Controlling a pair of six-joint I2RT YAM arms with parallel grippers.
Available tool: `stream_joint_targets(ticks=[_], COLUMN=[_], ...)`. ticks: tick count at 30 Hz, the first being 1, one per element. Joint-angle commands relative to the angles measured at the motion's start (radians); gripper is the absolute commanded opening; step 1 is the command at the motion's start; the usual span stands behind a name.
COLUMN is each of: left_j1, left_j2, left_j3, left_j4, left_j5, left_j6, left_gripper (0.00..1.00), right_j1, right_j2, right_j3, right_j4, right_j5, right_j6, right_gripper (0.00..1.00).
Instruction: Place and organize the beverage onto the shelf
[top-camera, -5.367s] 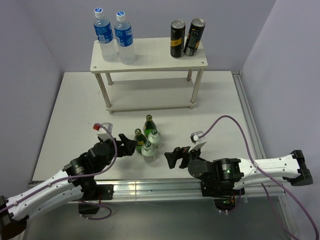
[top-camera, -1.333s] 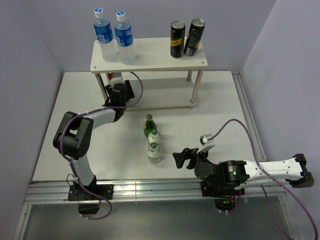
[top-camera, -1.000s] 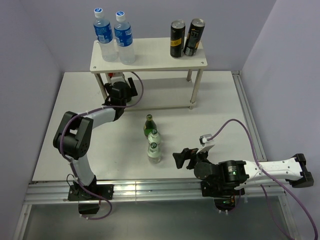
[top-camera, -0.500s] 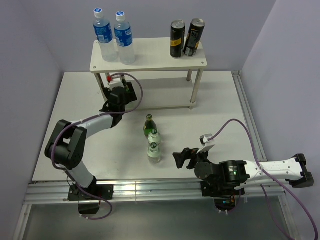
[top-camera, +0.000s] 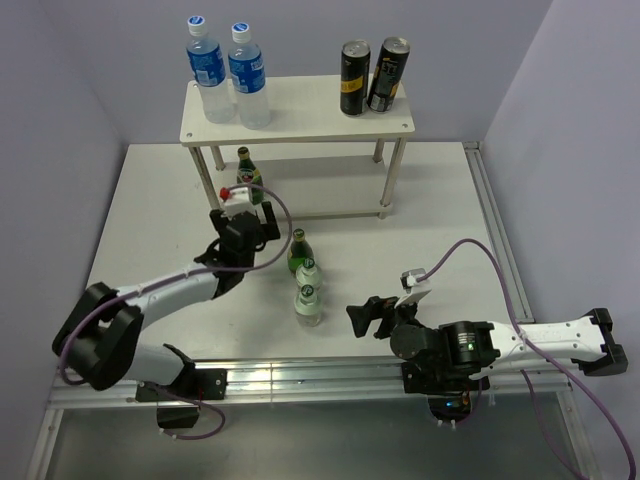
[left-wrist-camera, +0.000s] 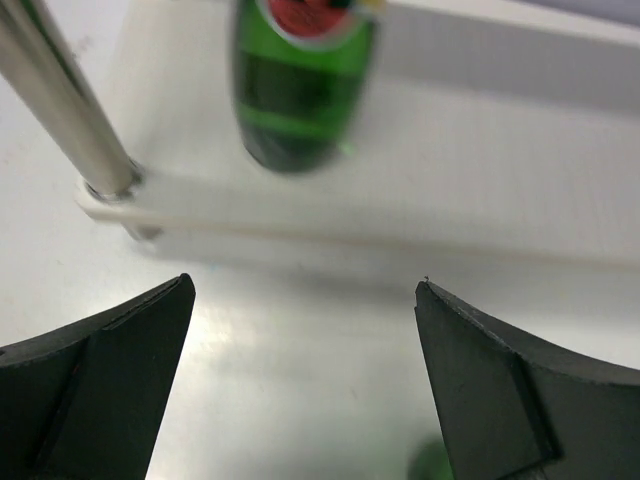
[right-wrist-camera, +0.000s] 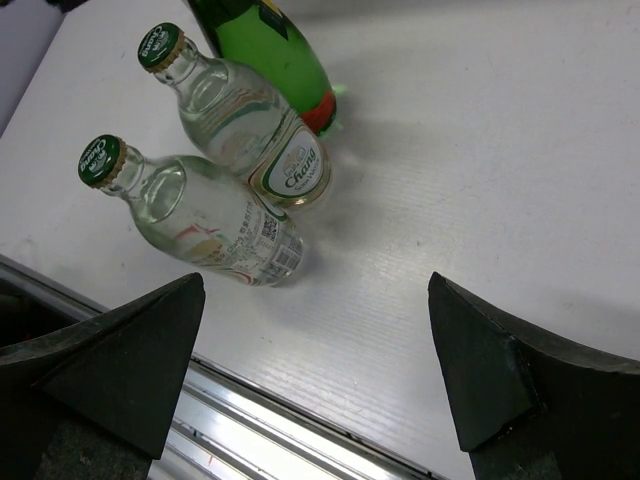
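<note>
The cream-white shelf stands at the back, with two blue-labelled plastic bottles on its top board. A dark green bottle stands upright on the lower board near the left front leg; it shows as the green bottle in the left wrist view. My left gripper is open and empty, just in front of that board. On the table stand another dark green bottle and two clear glass bottles. My right gripper is open, to the right of them.
Two dark cans stand on the right of the shelf's top board. A metal rail runs along the table's near edge, close to the clear bottles. Walls close in the left, back and right sides.
My left gripper has drawn back from under the shelf toward the near side, and the dark green bottle now stands free on the lower board. The right arm has not moved.
</note>
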Motion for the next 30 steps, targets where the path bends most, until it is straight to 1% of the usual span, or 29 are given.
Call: stream_joint_targets(ticks=[1,3,8,10,12,17,26,30], left_j1=[-0.107,-0.160,-0.231,-0.256,-0.271,-0.291,-0.381,-0.400], left_j2=[-0.123,-0.160,-0.303,-0.347,-0.358,-0.318,-0.193,-0.130], left_j3=[-0.054,-0.088,-0.154,-0.187,-0.218,-0.253,-0.232,-0.204], left_j4=[-0.074,-0.109,-0.203,-0.207,-0.200,-0.134,-0.077,-0.051], left_j5=[-0.056,-0.056,-0.078,-0.075,-0.072,-0.009,-0.015,-0.007], left_j6=[-0.026,-0.059,-0.138,-0.164,-0.178,-0.181,-0.192,-0.182], left_gripper=[0.99,0.99,0.99,0.99,0.99,0.99,0.99,0.99], right_j1=[0.008,0.010,0.010,0.010,0.008,0.010,0.008,0.010], right_j2=[-0.004,-0.007,-0.005,-0.005,-0.004,0.003,0.001,0.007], right_j3=[0.000,0.000,0.002,0.002,0.002,0.005,0.005,0.006], right_j4=[0.010,0.013,0.007,0.007,0.007,0.002,-0.001,-0.001], right_j5=[0.042,0.041,0.041,0.045,0.050,0.052,0.053,0.052], right_j6=[0.007,0.005,0.010,0.010,0.012,0.016,0.021,0.021], right_gripper=[1.00,1.00,1.00,1.00,1.00,1.00,1.00,1.00])
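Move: The next green bottle stands back and to the left gripper's right, about 9 cm back, 15 cm right and 5 cm lower. The rear clear bottle is some 7 cm behind that one and 2 cm farther right, the front clear bottle another 7 cm back. The green bottle already shelved stands about 13 cm straight ahead, level with the gripper. From the right gripper, the next green bottle is roughly 17 cm ahead, 13 cm left and 5 cm lower. Bring the open left gripper back out from the shelf, away from the shelved green bottle, about 13 cm in all and drifting right. Once most of that is done, sink it some 6 cm and carry on right towards the green bottle on the table, swinging the fingers about 15 degrees clockwise and tipping them slightly down. Keep the fingers wide open. ##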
